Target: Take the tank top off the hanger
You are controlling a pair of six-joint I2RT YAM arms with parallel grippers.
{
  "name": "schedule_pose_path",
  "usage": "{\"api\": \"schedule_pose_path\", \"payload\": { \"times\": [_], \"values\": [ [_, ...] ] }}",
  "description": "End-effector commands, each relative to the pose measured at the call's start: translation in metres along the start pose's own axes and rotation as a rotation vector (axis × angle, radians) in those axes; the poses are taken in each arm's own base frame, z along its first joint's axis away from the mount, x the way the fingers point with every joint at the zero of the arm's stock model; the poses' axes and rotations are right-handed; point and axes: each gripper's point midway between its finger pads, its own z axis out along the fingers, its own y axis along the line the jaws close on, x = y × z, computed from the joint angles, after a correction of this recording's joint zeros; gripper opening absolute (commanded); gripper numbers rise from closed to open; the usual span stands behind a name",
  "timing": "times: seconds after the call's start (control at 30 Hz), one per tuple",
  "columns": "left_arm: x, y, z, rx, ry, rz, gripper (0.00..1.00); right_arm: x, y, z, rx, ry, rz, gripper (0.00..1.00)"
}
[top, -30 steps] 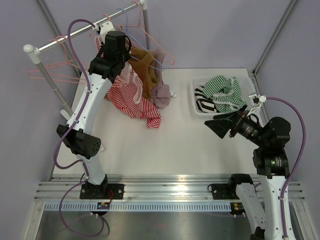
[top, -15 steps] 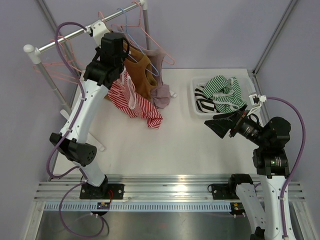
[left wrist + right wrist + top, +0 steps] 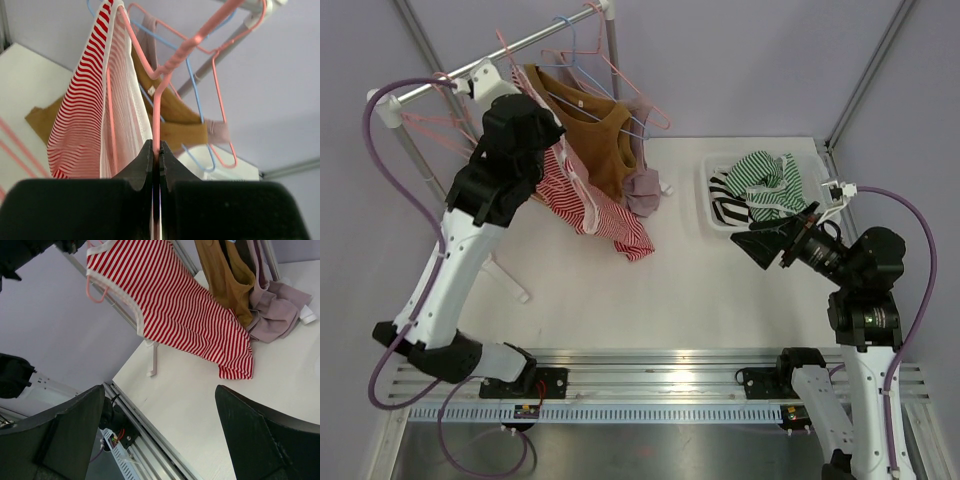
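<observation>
A red-and-white striped tank top [image 3: 602, 208] hangs on a pink wire hanger [image 3: 172, 65], its hem trailing on the table. My left gripper [image 3: 156, 147] is shut on the hanger's wire neck just below the twisted part. In the top view the left wrist [image 3: 512, 135] covers that grip, beside the rack rail [image 3: 440, 84]. The hanger's hook reaches up toward the rail end; whether it rests on the rail I cannot tell. The right wrist view shows the tank top [image 3: 185, 310] spread out, with one pink hanger end [image 3: 95, 292] poking from its armhole. My right gripper [image 3: 767, 247] hovers open and empty at the table's right.
A brown top [image 3: 595, 125] and a mauve garment [image 3: 642, 185] hang beside the striped one, with blue and pink hangers [image 3: 570, 40] on the rail. More empty pink hangers [image 3: 420, 130] hang at the left. A white bin [image 3: 712, 190] holds green-striped clothing [image 3: 765, 180].
My left gripper has shut on the pink hanger's wire, and the arm has swung left and nearer, drawing the hanger and striped top with it. The right arm has barely moved.
</observation>
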Motion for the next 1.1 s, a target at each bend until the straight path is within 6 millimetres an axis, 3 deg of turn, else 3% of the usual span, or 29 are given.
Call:
{"api": "schedule_pose_path", "payload": {
  "times": [0.0, 0.03, 0.1, 0.13, 0.17, 0.2, 0.23, 0.27, 0.33, 0.4, 0.43, 0.47, 0.67, 0.73, 0.83, 1.0, 1.07],
  "values": [
    [-0.014, -0.009, -0.035, 0.134, -0.012, -0.165, 0.00, -0.017, -0.008, 0.007, 0.044, -0.032, -0.023, 0.99],
    [-0.024, -0.006, -0.054, 0.176, -0.018, -0.202, 0.00, -0.022, -0.013, 0.009, 0.070, -0.056, -0.022, 1.00],
    [-0.012, -0.012, -0.072, 0.264, 0.030, -0.235, 0.00, -0.037, -0.013, 0.014, 0.052, -0.116, -0.047, 1.00],
    [0.010, -0.005, -0.072, 0.267, 0.075, -0.225, 0.00, -0.033, -0.017, 0.019, 0.031, -0.111, 0.031, 1.00],
    [0.006, -0.011, -0.096, 0.367, 0.087, -0.260, 0.00, -0.034, -0.014, 0.023, -0.009, -0.113, 0.046, 1.00],
    [0.011, -0.013, -0.104, 0.409, 0.108, -0.268, 0.00, -0.045, -0.008, 0.032, -0.088, -0.132, 0.012, 0.99],
    [0.029, -0.010, -0.106, 0.422, 0.150, -0.255, 0.00, -0.033, -0.002, 0.035, -0.166, -0.068, 0.118, 0.99],
    [0.033, -0.015, -0.124, 0.496, 0.190, -0.254, 0.00, -0.033, 0.000, 0.038, -0.207, -0.055, 0.142, 1.00],
    [0.051, -0.020, -0.136, 0.566, 0.254, -0.234, 0.00, -0.031, 0.000, 0.050, -0.275, -0.032, 0.171, 0.99],
    [0.079, -0.024, -0.154, 0.642, 0.349, -0.194, 0.00, -0.028, -0.008, 0.063, -0.247, -0.021, 0.193, 1.00],
    [0.087, -0.024, -0.160, 0.661, 0.380, -0.184, 0.00, -0.018, -0.001, 0.071, -0.261, 0.002, 0.150, 1.00],
    [0.111, -0.025, -0.169, 0.694, 0.446, -0.163, 0.00, -0.012, -0.001, 0.077, -0.250, 0.013, 0.138, 0.99],
    [0.160, -0.029, -0.215, 0.853, 0.611, -0.121, 0.00, 0.024, -0.005, 0.122, -0.141, 0.067, 0.087, 0.92],
    [0.165, -0.030, -0.221, 0.870, 0.631, -0.117, 0.00, 0.026, -0.010, 0.133, -0.105, 0.061, 0.055, 0.87],
    [0.173, -0.032, -0.232, 0.899, 0.657, -0.105, 0.00, 0.044, -0.015, 0.152, -0.042, 0.112, 0.015, 0.82],
    [0.176, -0.031, -0.236, 0.901, 0.653, -0.093, 0.00, 0.068, -0.030, 0.175, 0.058, 0.167, -0.038, 0.75],
    [0.175, -0.032, -0.237, 0.909, 0.651, -0.089, 0.00, 0.070, -0.031, 0.181, 0.057, 0.165, -0.039, 0.68]
  ]
}}
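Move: The left gripper already pinches the neck of the red-striped tank top's hanger; the open right gripper waits about 22 cm back, 36 cm to its right and 10 cm lower. The brown tank top hangs some 3 cm ahead, 7 cm right and 12 cm below the left hand. From the right gripper, the striped top's middle lies roughly 12 cm ahead, 28 cm left and 8 cm lower, and the basket about 19 cm ahead, 3 cm right and 28 cm below. Keep the left fingers shut on the hanger and draw it back about 23 cm from the rack, swinging right and down as you go and turning the hand some 60 degrees clockwise. Meanwhile send the right gripper forward, then mainly left and down to the shoulder strap at the hanger's end, partly closing its fingers around the strap without shutting them. ##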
